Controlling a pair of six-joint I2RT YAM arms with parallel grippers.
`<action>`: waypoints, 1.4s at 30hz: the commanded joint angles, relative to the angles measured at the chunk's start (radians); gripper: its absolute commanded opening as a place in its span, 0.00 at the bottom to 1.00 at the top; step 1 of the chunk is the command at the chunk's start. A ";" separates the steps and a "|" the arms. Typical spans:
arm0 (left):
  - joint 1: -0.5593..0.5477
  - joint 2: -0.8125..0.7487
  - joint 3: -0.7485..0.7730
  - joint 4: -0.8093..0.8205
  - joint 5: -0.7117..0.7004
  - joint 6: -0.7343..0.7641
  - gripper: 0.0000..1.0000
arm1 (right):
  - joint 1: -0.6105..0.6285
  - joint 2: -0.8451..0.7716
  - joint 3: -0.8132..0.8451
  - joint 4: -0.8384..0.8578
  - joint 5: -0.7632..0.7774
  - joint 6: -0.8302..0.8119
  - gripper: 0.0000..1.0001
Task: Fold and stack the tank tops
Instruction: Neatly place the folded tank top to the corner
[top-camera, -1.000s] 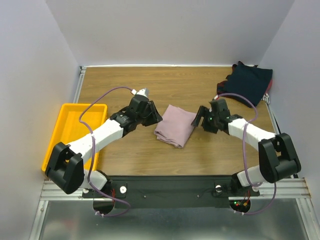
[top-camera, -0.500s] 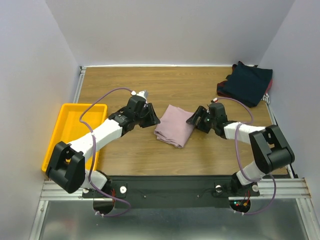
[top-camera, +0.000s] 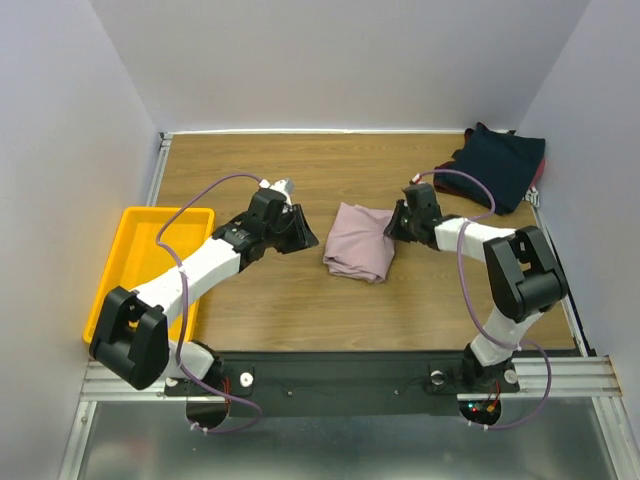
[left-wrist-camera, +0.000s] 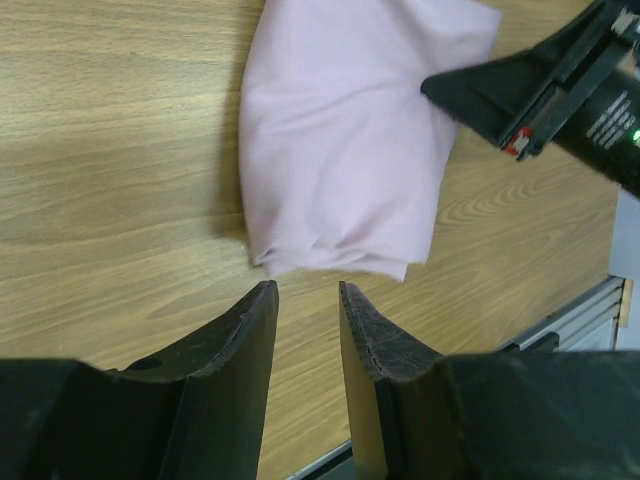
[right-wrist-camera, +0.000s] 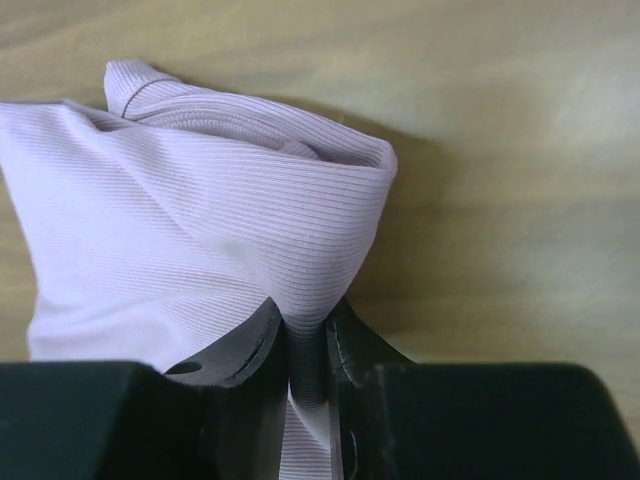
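A folded dusty pink tank top lies in the middle of the wooden table. My right gripper is shut on its right edge; the wrist view shows ribbed pink cloth bunched and pinched between the right gripper's jaws. My left gripper stands open just left of the top, apart from it. In the left wrist view the left gripper has bare wood between its fingers, the pink top lies just beyond the tips, and the right gripper reaches in from the upper right. Dark navy tank tops with a maroon edge lie heaped at the far right corner.
A yellow plastic tray sits at the table's left edge, under the left arm. White walls close in the table on three sides. A metal rail runs along the near edge by the arm bases.
The right gripper reached to the pink top's right edge and shut on it. The top has shifted right and bunched. The left gripper has stayed about where it was.
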 joint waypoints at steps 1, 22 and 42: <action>0.010 -0.033 0.007 0.013 0.026 0.033 0.41 | -0.009 0.048 0.148 -0.124 0.202 -0.227 0.19; 0.056 0.085 0.102 -0.005 0.079 0.109 0.41 | -0.201 0.377 0.763 -0.270 0.552 -0.725 0.17; 0.065 0.240 0.203 0.004 0.131 0.131 0.39 | -0.333 0.518 1.152 -0.296 0.615 -0.900 0.16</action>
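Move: The right gripper already pinches the pink tank top's right edge; the folded body lies about 7 cm to its left and 2 cm back, a touch lower. The dark tank-top stack is roughly 20 cm ahead and 31 cm to its right, a little lower, and the red edge sticking out of it some 17 cm ahead and 17 cm right. From the left gripper the stack is about 28 cm ahead, 47 cm right and 14 cm below. Carry the pinched pink tank top with the right gripper to the right and forward towards the dark stack, about 25 cm right and 22 cm ahead, low at first, then climbing steeply to some 14 cm up. Roll the wrist so its right side rises, swinging the fingers from left-pointing to right-pointing, and keep the grip. Ease the empty left gripper about 4 cm forward, sinking slightly. ##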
